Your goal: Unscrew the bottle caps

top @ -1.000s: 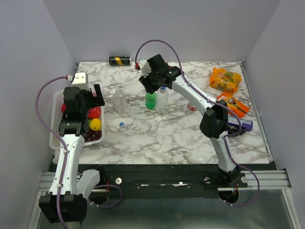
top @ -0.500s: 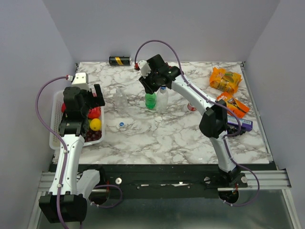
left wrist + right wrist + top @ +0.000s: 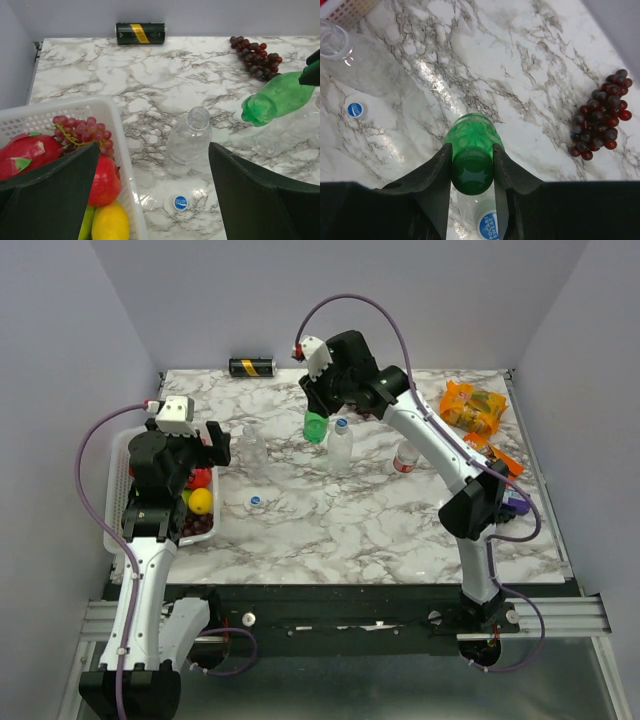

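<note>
My right gripper (image 3: 472, 162) is shut on the capped top of the translucent green bottle (image 3: 471, 137). It holds the bottle tilted in the air above the table (image 3: 315, 427), where the left wrist view also catches this green bottle (image 3: 277, 97). Just below it stands a clear bottle with a blue cap (image 3: 341, 444) (image 3: 487, 226). A clear bottle without a cap (image 3: 190, 137) (image 3: 253, 448) stands to the left, with a loose blue cap (image 3: 180, 202) (image 3: 256, 501) lying in front of it. The red-label bottle (image 3: 404, 460) is further right. My left gripper (image 3: 155, 200) hangs open over the basket's edge with nothing between its fingers.
A white basket (image 3: 107, 107) of fruit sits at the left edge. A black-and-gold can (image 3: 251, 367) lies at the back. Dark grapes (image 3: 256, 57) lie on the marble near the back. Orange snack bags (image 3: 472, 407) and a purple packet (image 3: 512, 503) are on the right.
The right arm has lifted the green bottle off the table, up and toward the back, and it now hangs tilted. The left arm has shifted slightly to the right.
</note>
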Robot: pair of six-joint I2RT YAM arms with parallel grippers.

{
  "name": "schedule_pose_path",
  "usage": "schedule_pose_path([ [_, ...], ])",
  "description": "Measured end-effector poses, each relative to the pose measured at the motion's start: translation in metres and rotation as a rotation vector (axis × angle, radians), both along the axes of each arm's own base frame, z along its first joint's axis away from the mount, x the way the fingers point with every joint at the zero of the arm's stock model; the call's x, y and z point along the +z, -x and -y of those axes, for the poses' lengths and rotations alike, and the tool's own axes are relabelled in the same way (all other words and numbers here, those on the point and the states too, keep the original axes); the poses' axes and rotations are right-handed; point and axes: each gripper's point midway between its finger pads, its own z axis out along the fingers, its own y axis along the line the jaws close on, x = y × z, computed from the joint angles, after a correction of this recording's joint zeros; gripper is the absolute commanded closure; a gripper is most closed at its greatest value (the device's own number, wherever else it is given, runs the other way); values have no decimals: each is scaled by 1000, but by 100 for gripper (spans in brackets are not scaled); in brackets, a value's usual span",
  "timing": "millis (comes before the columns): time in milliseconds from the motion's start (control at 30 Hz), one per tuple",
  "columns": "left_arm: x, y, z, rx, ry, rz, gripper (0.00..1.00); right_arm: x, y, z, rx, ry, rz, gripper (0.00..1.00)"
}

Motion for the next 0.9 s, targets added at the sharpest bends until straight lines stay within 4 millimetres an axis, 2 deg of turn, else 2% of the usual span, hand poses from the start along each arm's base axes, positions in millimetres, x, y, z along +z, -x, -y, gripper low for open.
schedule_pose_path([
  [67, 4, 2, 9, -41, 3, 19, 2, 21, 4, 3, -1, -27, 33, 99],
  [167, 13, 11, 34, -150, 7, 61, 2, 53, 11, 9, -5, -70, 81, 99],
  [367, 43, 41, 100, -476, 0, 198, 2, 114, 33, 24, -12, -167, 152, 99],
  [500, 48, 64, 146, -709, -20, 223, 2, 147, 54, 30, 13, -239, 171, 99],
  [567, 48, 72, 164, -794, -40, 224, 2, 156, 68, 35, 28, -268, 161, 99],
  [700, 37, 91, 194, -921, -94, 217, 1, 146, 102, 45, 64, -300, 87, 99],
  [900, 29, 115, 217, -1001, -174, 259, 1, 94, 155, 58, 115, -334, -87, 99],
])
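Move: The green bottle hangs off the table from the right fingers by its cap, its middle about 9 cm below that hand and 1 cm forward and left. From the wide-open left hand it is some 23 cm right, 10 forward, 13 lower; the uncapped bottle stands 9 right, 10 forward, 22 below. From the right hand, the left gripper is 24 left, 10 back, 4 higher; the blue-capped bottle 5 right, 2 forward, 18 below. Still pinching the green bottle's cap, the right hand lifts it about 15 cm, then sinks some 6 while drawing back about 15 and a little right, rolling its left side up so the bottle's bottom swings towards the left gripper. The left hand sweeps right about 20 cm and back roughly half as far, first rising slightly, turning some 55 degrees clockwise to face the bottle, its fingers still wide open and not yet touching it. ##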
